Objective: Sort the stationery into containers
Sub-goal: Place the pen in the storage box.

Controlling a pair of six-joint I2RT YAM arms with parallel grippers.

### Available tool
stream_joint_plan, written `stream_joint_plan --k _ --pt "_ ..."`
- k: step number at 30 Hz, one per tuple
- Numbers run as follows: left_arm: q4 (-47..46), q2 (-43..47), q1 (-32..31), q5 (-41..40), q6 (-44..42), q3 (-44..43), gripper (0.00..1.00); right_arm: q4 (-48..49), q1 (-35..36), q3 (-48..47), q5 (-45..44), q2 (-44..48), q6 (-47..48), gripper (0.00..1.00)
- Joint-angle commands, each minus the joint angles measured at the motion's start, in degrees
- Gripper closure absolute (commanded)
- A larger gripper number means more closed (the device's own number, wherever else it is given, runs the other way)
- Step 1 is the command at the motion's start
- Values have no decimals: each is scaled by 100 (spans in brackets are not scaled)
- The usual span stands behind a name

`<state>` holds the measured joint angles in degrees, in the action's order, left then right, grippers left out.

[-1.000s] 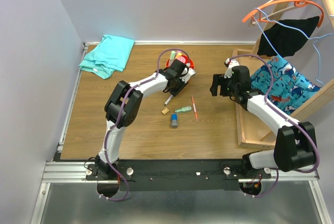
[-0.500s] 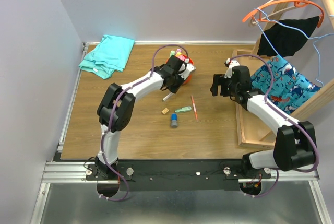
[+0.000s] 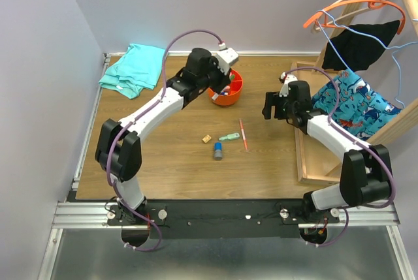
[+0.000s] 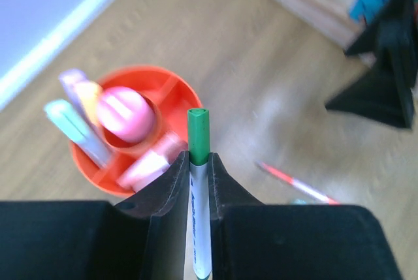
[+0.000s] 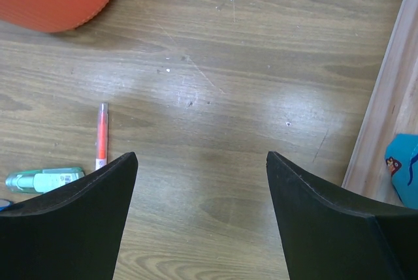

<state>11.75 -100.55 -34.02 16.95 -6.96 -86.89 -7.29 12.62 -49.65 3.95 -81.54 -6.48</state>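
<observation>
My left gripper is shut on a white-barrelled marker with a green cap, held raised beside the near rim of the round orange-red organiser. The organiser holds pastel highlighters around its pink centre piece. On the table lie a thin orange-red pen, a green highlighter, a blue-grey cylinder and a tan block. My right gripper is open and empty, low over bare wood right of the pen.
A teal folded cloth lies at the back left. A large shallow wooden tray with patterned clothing stands on the right, its edge close to my right gripper. A rack with hangers rises at the back right.
My left arm has lifted the marker off the table in front of the organiser and swung up and back, now held over the organiser's edge. The right arm has barely moved.
</observation>
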Motion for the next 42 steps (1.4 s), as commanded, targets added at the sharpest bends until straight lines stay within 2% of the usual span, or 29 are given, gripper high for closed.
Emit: stream_joint_plan --k 1,4,9,14,23,42 --pt "-1894 -289 491 335 633 41 80 70 -41 -317 10 -161 68 12" --pt "-2526 -579 729 467 1179 15 82 79 -41 -335 -16 -196 103 12" --pt "-3055 -1045 783 625 1241 -117 82 44 -41 -326 -78 -213 121 12" --pt "-4118 -1300 809 775 1373 120 82 17 -41 -361 -157 -318 165 12" --pt "-4356 -1757 1011 625 1575 -56 82 -80 -41 -669 -166 -679 173 12" --pt "-5182 -1994 1214 722 2146 638 81 -326 -23 -1161 19 -1215 -29 14"
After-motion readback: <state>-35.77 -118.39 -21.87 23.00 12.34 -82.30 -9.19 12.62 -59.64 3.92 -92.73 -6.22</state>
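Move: The left gripper already holds the green-capped pen high over the table. The storage box's middle is about 9 cm ahead of it, roughly level sideways, and 17 cm below. The green stick stands in the box some 4 cm farther out and 3 cm to the left of that middle. On the table the green tube lies about 8 cm back and 3 cm right of the left gripper, 21 cm below. From the right gripper, the box is some 8 cm ahead, 16 cm left and 5 cm lower. Bring the left gripper forward about 13 cm to the box's back-left part, quickly at first, then easing off and edging some 3 cm left and slightly down. Keep the pen pinched and roll and tilt the wrist some 25 degrees so that the fingers come level and the pen stands nearly upright. Ease the open right gripper about 4 cm forward, touching nothing. ##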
